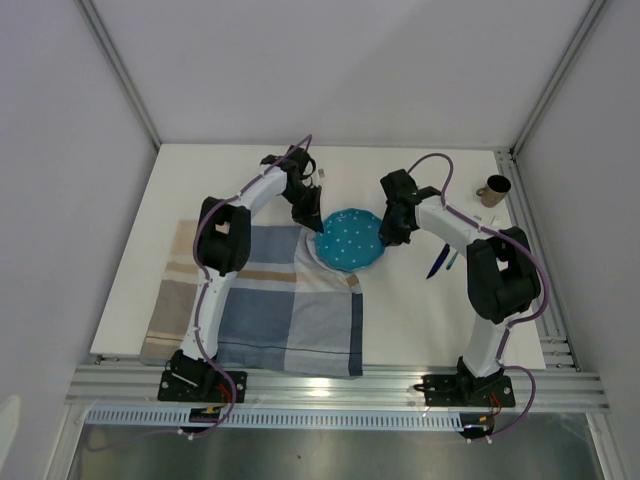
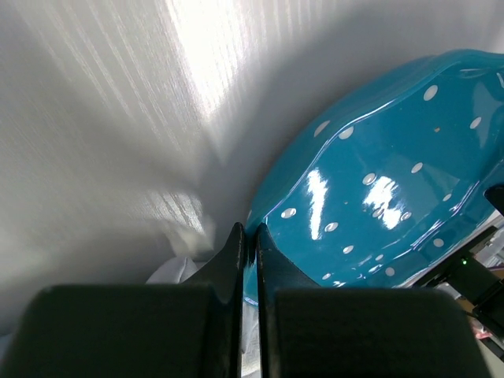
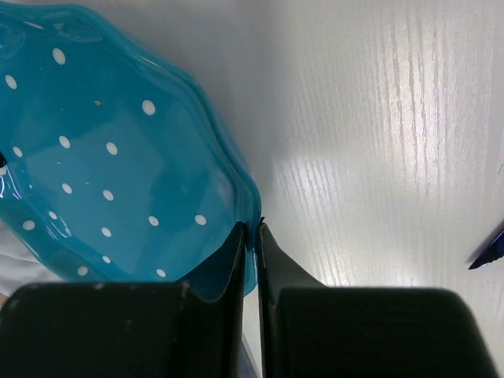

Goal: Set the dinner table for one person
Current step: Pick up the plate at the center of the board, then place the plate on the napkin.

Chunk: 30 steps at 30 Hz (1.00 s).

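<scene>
A teal plate with white dots [image 1: 348, 240] lies at the far right corner of the checked placemat [image 1: 270, 295] on the white dinner table [image 1: 230, 180]. My left gripper [image 1: 312, 220] is shut on the plate's left rim [image 2: 268, 213], with the rim pinched between its fingertips [image 2: 250, 236]. On the opposite side my right gripper [image 1: 388, 235] is shut on the plate's right rim [image 3: 244, 185], which runs between its fingers [image 3: 253, 235]. The plate [image 3: 102, 150] fills the left of the right wrist view.
Blue-handled cutlery [image 1: 441, 262] lies on the table right of the plate, and its tip shows in the right wrist view [image 3: 490, 248]. A brown cup [image 1: 494, 189] stands at the far right. Aluminium rails [image 1: 330, 388] edge the near side.
</scene>
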{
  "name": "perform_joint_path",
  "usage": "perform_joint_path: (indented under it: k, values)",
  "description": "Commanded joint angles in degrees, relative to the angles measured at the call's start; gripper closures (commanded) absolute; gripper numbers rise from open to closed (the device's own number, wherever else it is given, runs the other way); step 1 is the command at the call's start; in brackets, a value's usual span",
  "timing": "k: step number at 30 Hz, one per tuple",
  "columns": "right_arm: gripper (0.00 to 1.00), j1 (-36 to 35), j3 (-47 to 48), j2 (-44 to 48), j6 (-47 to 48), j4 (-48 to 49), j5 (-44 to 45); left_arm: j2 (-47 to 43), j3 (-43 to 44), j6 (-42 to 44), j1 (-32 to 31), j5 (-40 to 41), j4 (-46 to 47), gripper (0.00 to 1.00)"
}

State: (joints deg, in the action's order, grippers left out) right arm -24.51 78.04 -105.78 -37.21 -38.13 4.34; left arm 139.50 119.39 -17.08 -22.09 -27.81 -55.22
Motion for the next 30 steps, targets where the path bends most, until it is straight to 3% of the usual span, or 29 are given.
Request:
perform_joint_path:
  k: [1,10,15,30]
  values:
    - [1.0,-0.8,5.3,2.2,0.4,5.8,-3.2,-5.2,4.6,-1.5,-2.3,-4.4,1.1,1.0]
    - [1.0,-0.5,7.1,2.2,0.5,5.9,-5.3,-7.3,8.5,-0.9,-2.2,-3.3,-1.6,1.0]
    - [1.0,-1.1,7.1,2.8,0.0,5.9,-6.6,-11.8,6.4,0.6,-2.2,-0.8,-3.8,1.0]
    - [1.0,-5.4,3.8,4.2,-2.0,7.5,-11.5,-30.7,-22.2,0.9,-2.2,6.8,-1.5,0.99]
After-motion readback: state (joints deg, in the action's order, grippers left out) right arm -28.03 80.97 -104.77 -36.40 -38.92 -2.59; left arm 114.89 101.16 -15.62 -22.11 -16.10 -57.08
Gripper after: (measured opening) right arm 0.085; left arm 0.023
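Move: Both grippers already pinch the plate's rim. The tablecloth's middle lies roughly 14 cm left of the left hand and 19 cm back, and some 29 cm left and 14 cm back from the right hand, a few centimetres below both. The plate's middle is about 8 cm right of the left hand and 4 cm back, and 8 cm left of the right hand and 1 cm ahead; the knife is about 14 cm right of the right hand, 3 cm back. Rim still pinched, both hands carry the plate about 5 cm left over the cloth, the left climbing 8. ##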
